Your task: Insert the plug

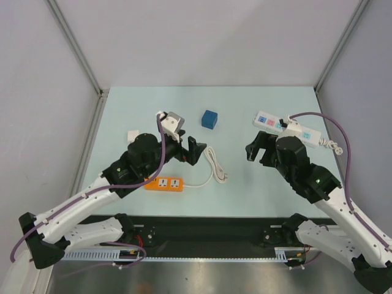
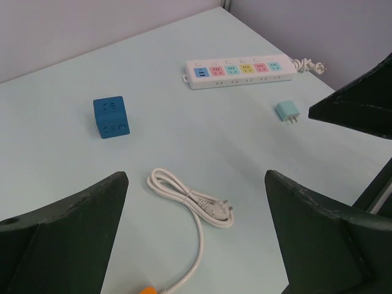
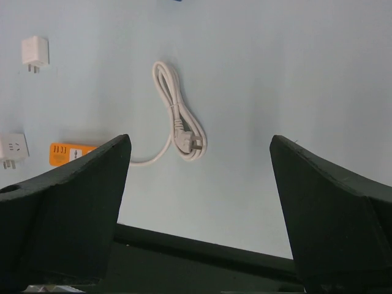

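Note:
The blue cube plug (image 1: 209, 119) sits on the pale table at the back centre, also in the left wrist view (image 2: 111, 117). The white power strip (image 1: 269, 122) with coloured sockets lies at the back right, partly behind my right arm; the left wrist view shows it whole (image 2: 239, 70). My left gripper (image 1: 196, 151) is open and empty, a little short and left of the plug (image 2: 196, 180). My right gripper (image 1: 253, 147) is open and empty in front of the strip, facing left.
An orange power strip (image 1: 164, 183) lies near the front with its white cord coiled (image 1: 215, 164) between the grippers. A small teal adapter (image 2: 286, 112) lies by the white strip. A white square block (image 1: 133, 136) and a white adapter (image 3: 33, 50) lie at the left.

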Action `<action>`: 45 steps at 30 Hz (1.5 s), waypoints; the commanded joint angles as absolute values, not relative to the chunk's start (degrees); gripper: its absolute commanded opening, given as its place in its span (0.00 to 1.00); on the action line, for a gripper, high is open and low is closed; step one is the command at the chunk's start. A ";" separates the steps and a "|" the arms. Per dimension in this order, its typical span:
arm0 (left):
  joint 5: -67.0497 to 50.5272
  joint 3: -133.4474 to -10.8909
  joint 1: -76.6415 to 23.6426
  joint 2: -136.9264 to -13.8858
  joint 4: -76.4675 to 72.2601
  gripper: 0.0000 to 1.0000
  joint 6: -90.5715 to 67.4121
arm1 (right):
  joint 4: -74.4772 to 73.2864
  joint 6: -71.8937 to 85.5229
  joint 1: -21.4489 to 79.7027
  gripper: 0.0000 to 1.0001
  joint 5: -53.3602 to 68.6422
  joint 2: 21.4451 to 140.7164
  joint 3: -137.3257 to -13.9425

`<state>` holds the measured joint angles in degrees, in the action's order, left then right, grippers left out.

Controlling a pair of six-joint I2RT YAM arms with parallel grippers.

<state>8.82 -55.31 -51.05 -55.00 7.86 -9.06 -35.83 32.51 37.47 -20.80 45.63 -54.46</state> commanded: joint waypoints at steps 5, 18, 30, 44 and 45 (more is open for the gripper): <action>9.05 -56.51 -51.24 -54.84 5.80 1.00 -9.93 | -38.49 34.80 36.83 1.00 -23.64 46.40 -58.79; 10.02 -56.87 -51.24 -54.67 6.33 1.00 -10.02 | -38.67 35.25 24.90 0.97 -18.47 59.74 -63.62; 10.90 -56.87 -51.15 -54.05 6.24 1.00 -8.97 | -40.44 35.95 -4.29 0.80 -14.95 72.41 -57.14; 9.32 -57.13 -50.80 -53.35 6.59 1.00 -8.79 | -34.45 25.68 -8.53 0.73 -15.81 95.27 -62.05; 9.06 -57.13 -50.80 -53.26 6.50 1.00 -8.88 | -34.54 25.06 -8.53 0.72 -16.26 96.40 -62.22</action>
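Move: The light-blue plug I'm after lies well below my right hand, about 25 cm down, roughly 19 cm to its right and some 7 cm ahead. The white power strip lies about 15 cm farther out than the plug and roughly 2 cm left of it. The coiled white cable is about 15 cm to the left of my right hand and 4 cm ahead. From my idle left hand, the plug lies some 40 cm right, 7 cm ahead and 31 cm down. My right hand reaches about 6 cm forward, sweeps some 20 cm right, then drops steeply onto the light-blue plug's spot, about 22 cm down in all. On the way my wrist tips about 45 degrees downward and turns some 40 clockwise, while the fingers close by about a quarter and stay open above the plug, not gripping. ##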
